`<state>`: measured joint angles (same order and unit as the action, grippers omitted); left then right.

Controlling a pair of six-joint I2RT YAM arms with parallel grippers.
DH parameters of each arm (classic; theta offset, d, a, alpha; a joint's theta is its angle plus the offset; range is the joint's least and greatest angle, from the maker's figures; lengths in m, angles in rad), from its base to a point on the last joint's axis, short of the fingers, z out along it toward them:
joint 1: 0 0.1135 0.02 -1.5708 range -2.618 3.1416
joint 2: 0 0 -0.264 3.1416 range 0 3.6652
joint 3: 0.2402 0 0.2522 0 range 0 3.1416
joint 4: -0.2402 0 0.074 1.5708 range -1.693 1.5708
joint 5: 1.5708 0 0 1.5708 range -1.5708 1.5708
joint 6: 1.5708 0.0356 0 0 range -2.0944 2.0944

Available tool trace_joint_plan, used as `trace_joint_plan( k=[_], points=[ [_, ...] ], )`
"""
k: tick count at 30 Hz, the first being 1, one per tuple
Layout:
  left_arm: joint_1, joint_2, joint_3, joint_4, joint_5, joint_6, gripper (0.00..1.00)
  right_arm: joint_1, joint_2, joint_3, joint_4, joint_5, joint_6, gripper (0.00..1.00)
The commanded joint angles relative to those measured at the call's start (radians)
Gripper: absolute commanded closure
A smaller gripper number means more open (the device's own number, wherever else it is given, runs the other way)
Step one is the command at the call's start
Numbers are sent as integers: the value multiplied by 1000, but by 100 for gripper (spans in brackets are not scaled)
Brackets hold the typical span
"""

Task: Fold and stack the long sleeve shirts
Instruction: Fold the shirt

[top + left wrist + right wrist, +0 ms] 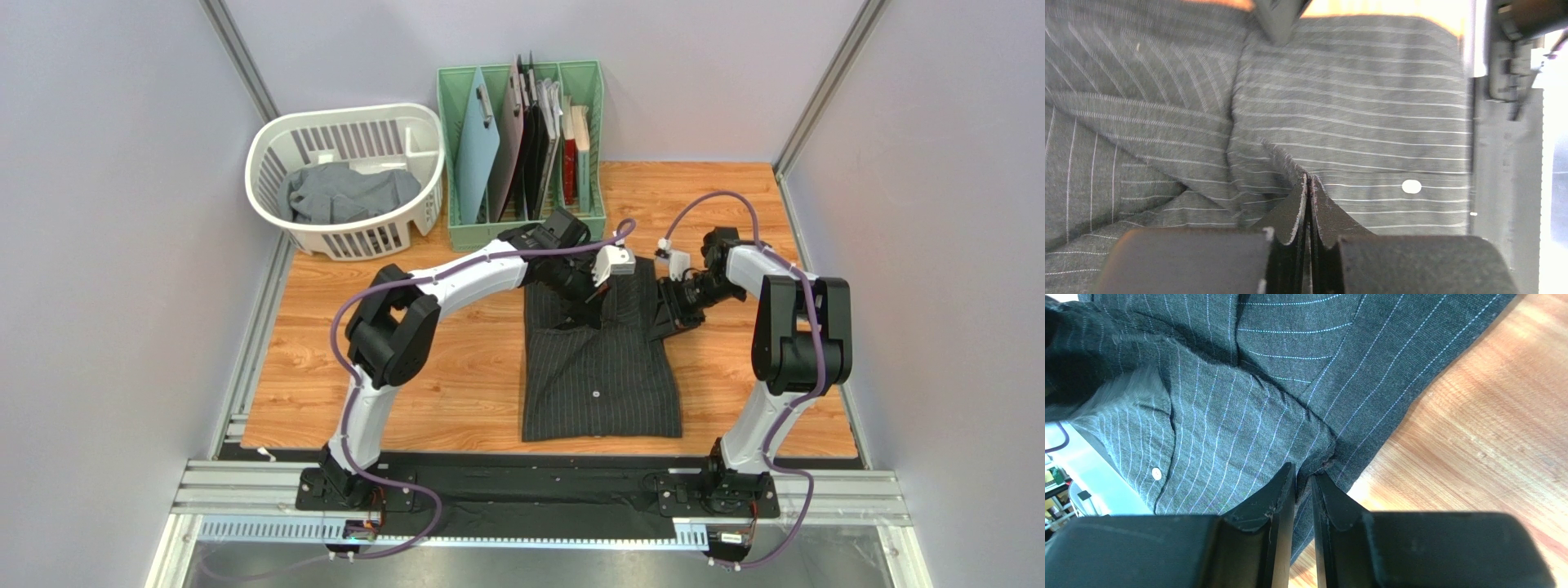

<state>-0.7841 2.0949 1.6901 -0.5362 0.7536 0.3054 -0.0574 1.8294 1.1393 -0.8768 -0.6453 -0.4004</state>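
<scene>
The black pinstriped long sleeve shirt (601,374) lies partly folded on the wooden table, its upper part bunched between the two arms. My left gripper (577,294) sits at the shirt's top left. Close up, its jaws (1309,179) are shut on a thin raised ridge of striped cloth (1352,92) next to a white button (1411,186). My right gripper (669,312) is at the shirt's upper right edge. In its wrist view the gripper (1304,471) has the cloth edge (1229,416) in a narrow gap between its open jaws. A plain grey shirt (344,192) lies crumpled in the basket.
A white laundry basket (264,147) stands at the back left. A green rack (454,123) of boards and folders stands at the back centre, just behind the left gripper. Bare wooden table (405,392) lies on both sides of the shirt, with grey walls around.
</scene>
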Motion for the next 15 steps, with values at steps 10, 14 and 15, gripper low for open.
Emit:
trace_joint_plan(
  k=[10,14,15],
  points=[
    [112,21,135,-277,-43,145,40,4,-1,37,10,-53,8,78],
    [126,51,163,-378,-4,198,23,4,2,36,12,-51,5,77],
    [126,56,166,-405,6,205,23,4,4,34,13,-51,5,77]
  ],
)
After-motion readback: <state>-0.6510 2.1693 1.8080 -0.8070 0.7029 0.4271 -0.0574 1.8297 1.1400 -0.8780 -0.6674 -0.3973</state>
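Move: The shirt's near-left edge, where the folded layers meet, lies about 9 cm to the left of the left fingertips, 2 cm ahead and some 4 cm below. On the same cloth, the white button is about 13 cm back and 2 cm right of the left hand, and the right edge by the right fingers is about 13 cm right and 2 cm back. From the right hand, the left edge is some 23 cm left and nearly level ahead. The shirt's raised fold comes free of the left fingers as they spread from shut to nearly three-quarters open. That hand first dips about 2 cm while easing forward, then sweeps left low over the cloth towards the left edge, about 6 cm left and 4 cm forward in all, its fingers tipping some 10 degrees steeper. The right hand stays, keeping the right edge between its fingers. ##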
